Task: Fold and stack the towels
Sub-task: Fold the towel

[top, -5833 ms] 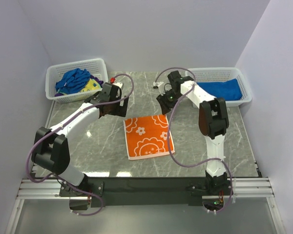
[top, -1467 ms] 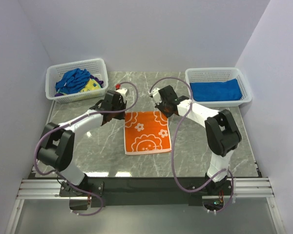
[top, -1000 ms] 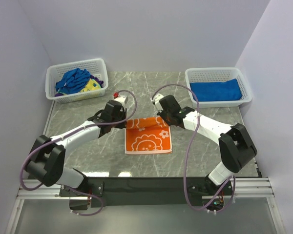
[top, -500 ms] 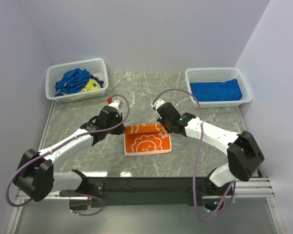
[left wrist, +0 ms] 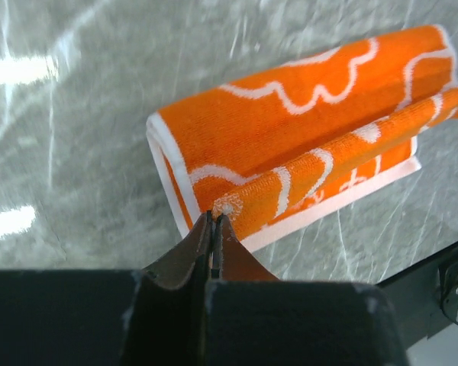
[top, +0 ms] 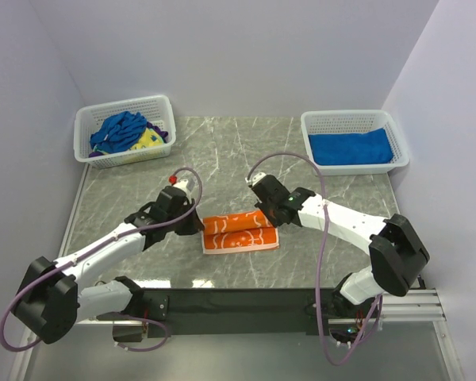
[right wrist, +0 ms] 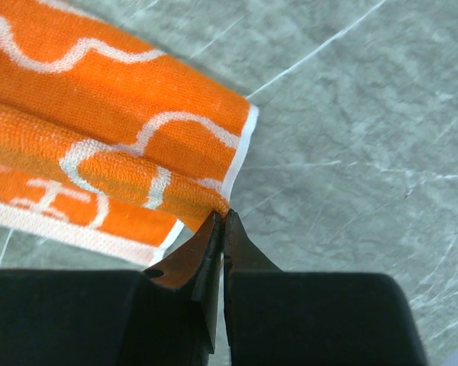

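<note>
An orange towel [top: 238, 231] with white flower outlines lies mid-table, its far edge folded over toward the near edge. My left gripper [top: 197, 225] is shut on the folded edge's left corner; the left wrist view shows the orange towel [left wrist: 305, 145] pinched at the left gripper's tip [left wrist: 214, 219]. My right gripper [top: 271, 222] is shut on the right corner, seen in the right wrist view where the orange towel [right wrist: 122, 145] meets the right gripper's tip [right wrist: 222, 216]. A blue towel [top: 351, 147] lies flat in the right basket. Crumpled blue and yellow towels [top: 127, 132] fill the left basket.
A white mesh basket [top: 88, 121] stands at the back left and another white mesh basket [top: 400, 155] at the back right. The grey marble table [top: 222, 151] is bordered by white walls, with a black rail along the near edge.
Both grippers have pulled the orange towel's far edge up and over toward the near edge, turning the flat square into a narrower folded strip. Both arms have drawn nearer.
</note>
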You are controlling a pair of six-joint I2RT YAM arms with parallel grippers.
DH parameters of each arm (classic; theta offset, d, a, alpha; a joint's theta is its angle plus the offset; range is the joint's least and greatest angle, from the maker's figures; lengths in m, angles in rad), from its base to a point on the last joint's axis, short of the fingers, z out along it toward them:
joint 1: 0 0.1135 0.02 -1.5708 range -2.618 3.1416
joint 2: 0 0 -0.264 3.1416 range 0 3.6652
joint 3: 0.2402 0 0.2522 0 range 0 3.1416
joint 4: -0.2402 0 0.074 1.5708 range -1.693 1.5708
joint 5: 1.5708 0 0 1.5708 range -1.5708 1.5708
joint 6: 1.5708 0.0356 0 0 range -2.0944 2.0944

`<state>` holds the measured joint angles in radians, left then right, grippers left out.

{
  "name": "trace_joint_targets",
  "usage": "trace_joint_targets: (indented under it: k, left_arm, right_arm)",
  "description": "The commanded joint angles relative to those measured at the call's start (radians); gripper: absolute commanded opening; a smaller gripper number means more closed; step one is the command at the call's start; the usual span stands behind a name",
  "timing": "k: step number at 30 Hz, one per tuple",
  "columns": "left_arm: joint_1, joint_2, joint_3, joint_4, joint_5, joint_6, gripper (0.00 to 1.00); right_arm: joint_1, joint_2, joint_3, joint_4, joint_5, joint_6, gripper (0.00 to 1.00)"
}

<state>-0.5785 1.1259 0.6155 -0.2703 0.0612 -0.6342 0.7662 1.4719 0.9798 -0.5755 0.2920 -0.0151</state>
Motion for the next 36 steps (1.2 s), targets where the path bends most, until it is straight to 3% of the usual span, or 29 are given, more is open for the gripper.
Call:
trace_joint_targets:
  k: [1,19,28,29,31,32,36]
  left_arm:
    - [-0.004,-0.044,-0.022,-0.029,0.014,-0.038,0.01]
    - [-0.009,-0.031,-0.095,-0.015,0.025,-0.078,0.01]
    - [-0.015,0.031,-0.1,0.023,0.035,-0.082,0.05]
    - [-0.021,0.029,-0.099,0.019,0.034,-0.084,0.09]
    - [-0.027,0.011,-0.086,-0.012,0.026,-0.088,0.17]
    - [-0.035,0.0,-0.082,-0.026,0.022,-0.091,0.3]
    - [-0.047,-0.107,-0.043,-0.105,0.0,-0.114,0.55]
  right_arm:
    - [0.013,-0.024,-0.013,-0.064,0.032,0.014,0.0]
    - [0.058,0.066,-0.01,-0.099,0.015,0.084,0.0]
    - [0.087,0.126,0.011,-0.113,0.021,0.083,0.06]
    - [0.09,0.122,0.011,-0.112,0.019,0.084,0.07]
    - [0.093,0.098,0.01,-0.113,0.009,0.089,0.19]
    - [0.094,0.087,0.013,-0.116,0.001,0.089,0.22]
    - [0.113,0.015,0.043,-0.165,-0.022,0.107,0.41]
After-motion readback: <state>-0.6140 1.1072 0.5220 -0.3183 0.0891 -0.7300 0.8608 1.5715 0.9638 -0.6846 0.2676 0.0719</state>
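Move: Both grippers hold the turned-over edge of the towel by its corners, some 4 to 5 cm above the table. The towel's near left corner lies about 4 cm back of the left hand, level with it sideways and 4 cm below; its near right corner is about 5 cm back of the right hand, straight behind and 5 cm below. The folded far edge lies flat about 6 cm ahead of the left hand, its middle 10 cm to the right. Draw both grippers back together with the pinched corners, left about 3 cm and right about 4, while lowering them 4 to 5 cm to lay the edge down along the towel's near hem, tipping the fingers some 10 degrees steeper. Once low, open both grippers on the corners, the left one wider, and ease them slightly farther back, only just starting to rise. ##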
